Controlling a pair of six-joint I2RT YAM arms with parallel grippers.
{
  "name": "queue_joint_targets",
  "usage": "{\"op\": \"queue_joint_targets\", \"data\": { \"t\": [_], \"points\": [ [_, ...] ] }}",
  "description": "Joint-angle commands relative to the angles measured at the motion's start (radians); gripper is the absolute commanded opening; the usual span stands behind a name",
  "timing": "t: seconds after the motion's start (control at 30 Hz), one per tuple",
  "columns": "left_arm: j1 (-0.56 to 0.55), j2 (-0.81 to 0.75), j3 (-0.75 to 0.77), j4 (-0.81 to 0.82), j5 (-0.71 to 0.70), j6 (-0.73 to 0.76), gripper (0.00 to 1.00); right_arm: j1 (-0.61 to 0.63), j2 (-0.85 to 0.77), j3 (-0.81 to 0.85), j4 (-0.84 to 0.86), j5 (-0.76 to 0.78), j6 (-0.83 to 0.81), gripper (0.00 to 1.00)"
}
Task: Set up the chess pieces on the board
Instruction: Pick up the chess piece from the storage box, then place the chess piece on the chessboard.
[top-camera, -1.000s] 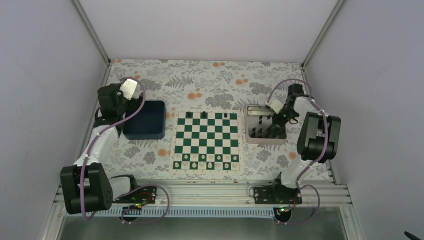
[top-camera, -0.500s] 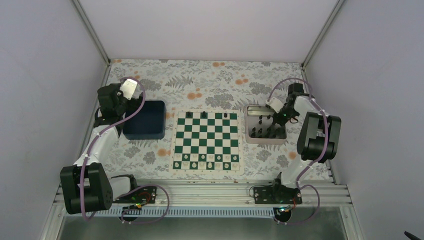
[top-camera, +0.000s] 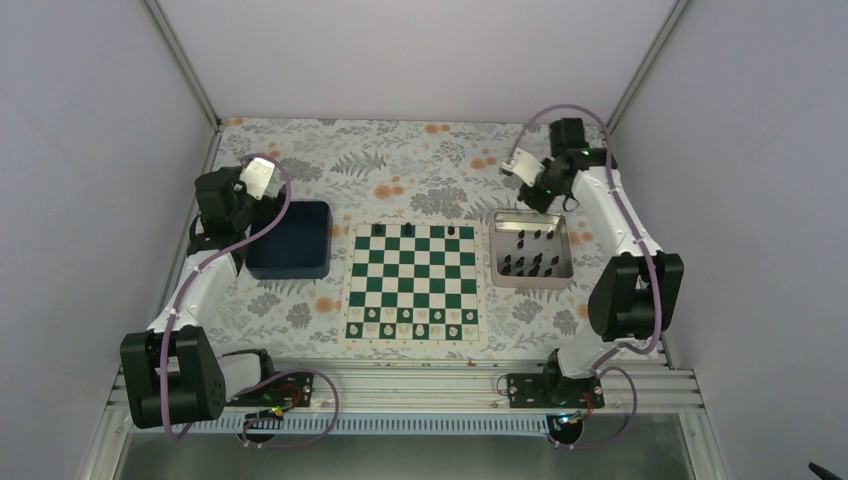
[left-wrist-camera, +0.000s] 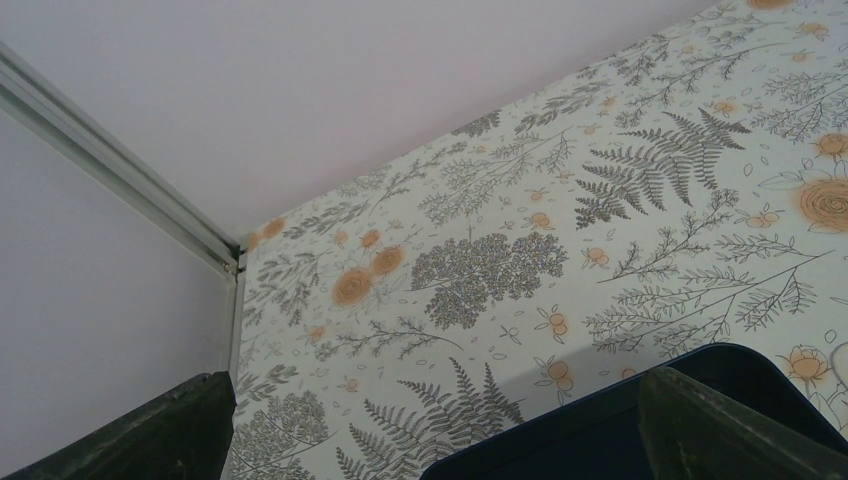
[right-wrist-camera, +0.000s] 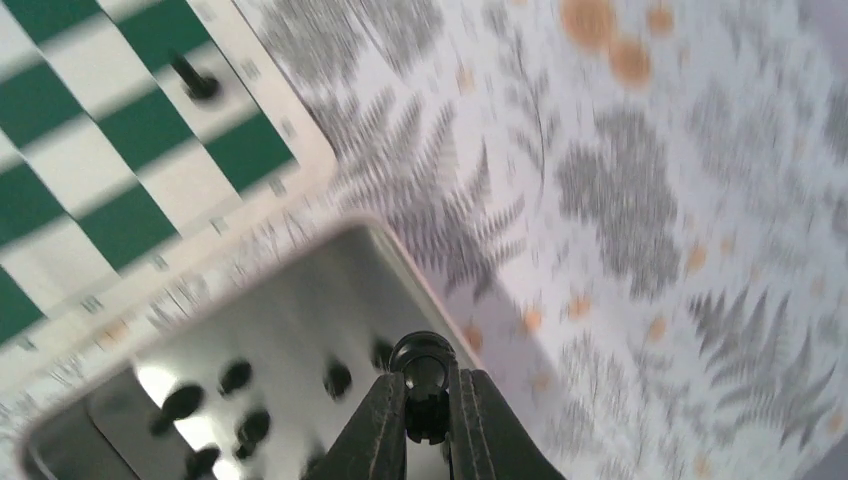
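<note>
The green and white board (top-camera: 413, 281) lies mid-table, with three black chess pieces (top-camera: 408, 230) along its far row and cream pieces along the near rows. Several more black pieces (top-camera: 530, 262) stand in the silver tray (top-camera: 495, 250) to its right. My right gripper (top-camera: 542, 196) hangs above the tray's far edge. It is shut on a black piece (right-wrist-camera: 424, 365), whose round top shows between the fingertips of the right gripper (right-wrist-camera: 427, 390). The right wrist view is blurred; the tray (right-wrist-camera: 300, 300) and the board's corner (right-wrist-camera: 120, 150) show below. My left gripper (top-camera: 226, 200) is open, with nothing between its fingers (left-wrist-camera: 150, 435).
A dark blue bin (top-camera: 290, 240) sits left of the board, and its rim (left-wrist-camera: 600, 420) shows low in the left wrist view. Walls enclose the floral table on three sides. The arms' bases stand on the rail at the near edge.
My right gripper closed on a black piece in the tray, then rose and swung toward the far wall with it. The left arm has not moved.
</note>
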Motion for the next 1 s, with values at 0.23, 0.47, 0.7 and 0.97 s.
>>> {"op": "queue_joint_targets", "data": {
  "t": [0.23,0.47,0.7,0.97],
  "points": [
    [0.003,-0.045,0.009,0.012,0.016,-0.014,1.00,0.381,0.253,0.433,-0.132,-0.061,0.115,0.08],
    [0.004,-0.053,0.008,0.018,-0.012,-0.015,1.00,0.586,0.522,0.732,-0.169,-0.033,0.132,0.09],
    [0.006,-0.079,-0.008,0.030,-0.037,-0.014,1.00,0.723,0.685,0.848,-0.102,-0.015,0.161,0.09],
    [0.008,-0.091,-0.018,0.033,-0.031,-0.016,1.00,0.790,0.797,0.851,-0.036,0.081,0.172,0.09]
  ]
}}
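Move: The black chess piece is already in my right fingers; its apparent place, the empty far-left corner square, is some 40 cm to my left, about 1 cm back and 15 cm down. The nearest standing black piece is about 36 cm left and level ahead, the next about 29 cm left and also level. The storage box's middle is about 4 cm right and 5 cm back. From my left hand, that square is roughly 21 cm right and 2 cm back. I sweep my right hand about 38 cm left, out of the air above the storage box's far edge and along the board's far edge towards its far-left corner, first arching up about 5 cm, then sinking some 12 cm and easing slightly back. The wrist turns about 35 degrees counter-clockwise while my fingers keep their pinch on the piece. My empty left hand just rises a little, fingers open. ##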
